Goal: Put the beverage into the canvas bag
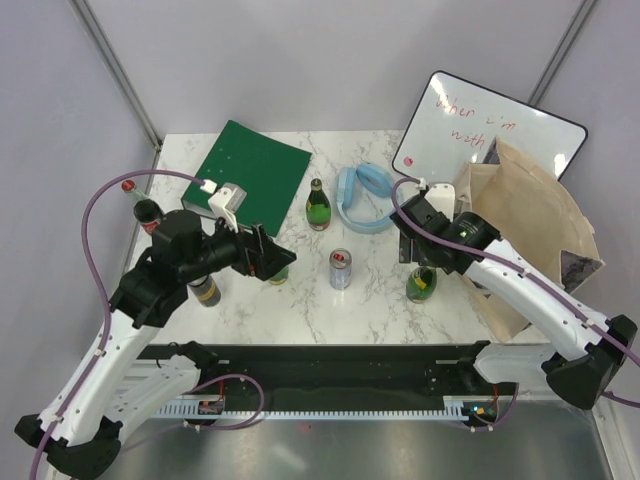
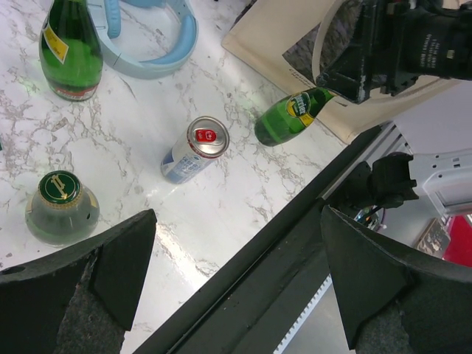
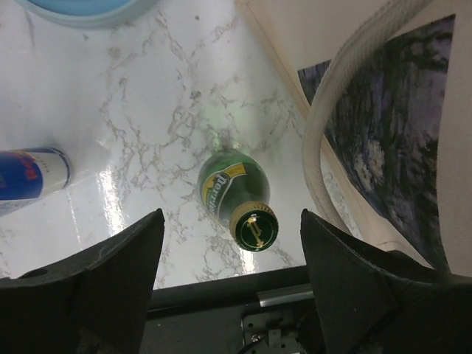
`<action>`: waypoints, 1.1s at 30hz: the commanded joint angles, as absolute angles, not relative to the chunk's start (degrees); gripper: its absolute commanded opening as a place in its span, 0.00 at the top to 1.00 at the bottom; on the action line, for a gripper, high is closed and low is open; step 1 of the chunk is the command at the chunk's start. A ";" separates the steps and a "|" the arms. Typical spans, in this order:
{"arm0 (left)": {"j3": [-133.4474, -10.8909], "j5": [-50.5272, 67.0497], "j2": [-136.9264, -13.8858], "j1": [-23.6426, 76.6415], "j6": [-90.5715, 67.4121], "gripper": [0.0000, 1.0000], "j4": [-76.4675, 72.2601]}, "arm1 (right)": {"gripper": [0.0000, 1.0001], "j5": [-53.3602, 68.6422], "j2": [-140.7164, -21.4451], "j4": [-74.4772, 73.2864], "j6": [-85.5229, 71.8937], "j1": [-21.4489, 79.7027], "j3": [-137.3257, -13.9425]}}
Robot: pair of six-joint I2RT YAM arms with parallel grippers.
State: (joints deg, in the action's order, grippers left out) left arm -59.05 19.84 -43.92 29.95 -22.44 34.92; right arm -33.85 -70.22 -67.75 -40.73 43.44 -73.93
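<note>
A green Perrier bottle (image 3: 230,184) stands upright on the marble table beside the canvas bag (image 1: 540,225). My right gripper (image 3: 231,221) hovers directly over it, open, a finger on each side of the gold cap (image 3: 256,229) with a gap both ways. From above, the bottle (image 1: 421,285) shows just below the right gripper (image 1: 422,262). The tan bag's side with its dark printed patch (image 3: 398,125) lies right of the bottle. My left gripper (image 2: 237,215) is open and holds nothing, hanging high over the left-middle of the table near a clear bottle with a green cap (image 2: 62,209).
A silver-blue can (image 1: 340,269) and another green bottle (image 1: 318,205) stand mid-table. A light-blue ring (image 1: 365,198), a green folder (image 1: 250,165) and a whiteboard (image 1: 490,125) lie further back. Two more bottles (image 1: 146,209) stand at the left. The black rail (image 1: 320,362) borders the front.
</note>
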 commanded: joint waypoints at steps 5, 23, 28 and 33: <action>-59.50 23.12 -42.72 29.79 -22.23 0.00 32.34 | 0.21 -27.86 -68.55 -65.57 -37.62 38.59 -69.44; -58.10 22.59 -42.80 29.79 -23.38 0.01 32.17 | 0.39 -22.59 -67.23 -57.04 -32.70 32.70 -61.61; -58.01 22.67 -43.15 29.79 -23.99 0.01 31.82 | 0.42 -21.45 -67.68 -56.07 -31.55 31.91 -61.43; -57.83 22.94 -42.89 29.79 -24.43 0.02 31.73 | 0.47 -19.78 -67.15 -56.25 -31.38 31.64 -62.75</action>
State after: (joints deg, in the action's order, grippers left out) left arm -58.04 21.56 -43.22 29.95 -23.00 34.02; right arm -21.19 -68.47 -57.34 -32.27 32.01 -61.41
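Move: The green bottle standing beside the canvas bag is nearly under the right hand, its middle about 1 cm ahead, 2 cm to the right and some 10 cm below. From this hand the can is about 3 cm ahead, 18 cm left and 13 cm down; the open bag's middle lies roughly 6 cm ahead, 24 cm right and 7 cm lower. For the left hand that same bottle is about 6 cm ahead, 33 cm right, 20 cm below. Over the green bottle's capped neck comes the right hand, sinking about 6 cm and easing some 2 cm to the right, quickly at first and then slowing to a near stop. The wrist tips the fingers slightly more downward, while the fingers close from wide to about half open, one on each side of the neck, with no grip on the glass yet. ##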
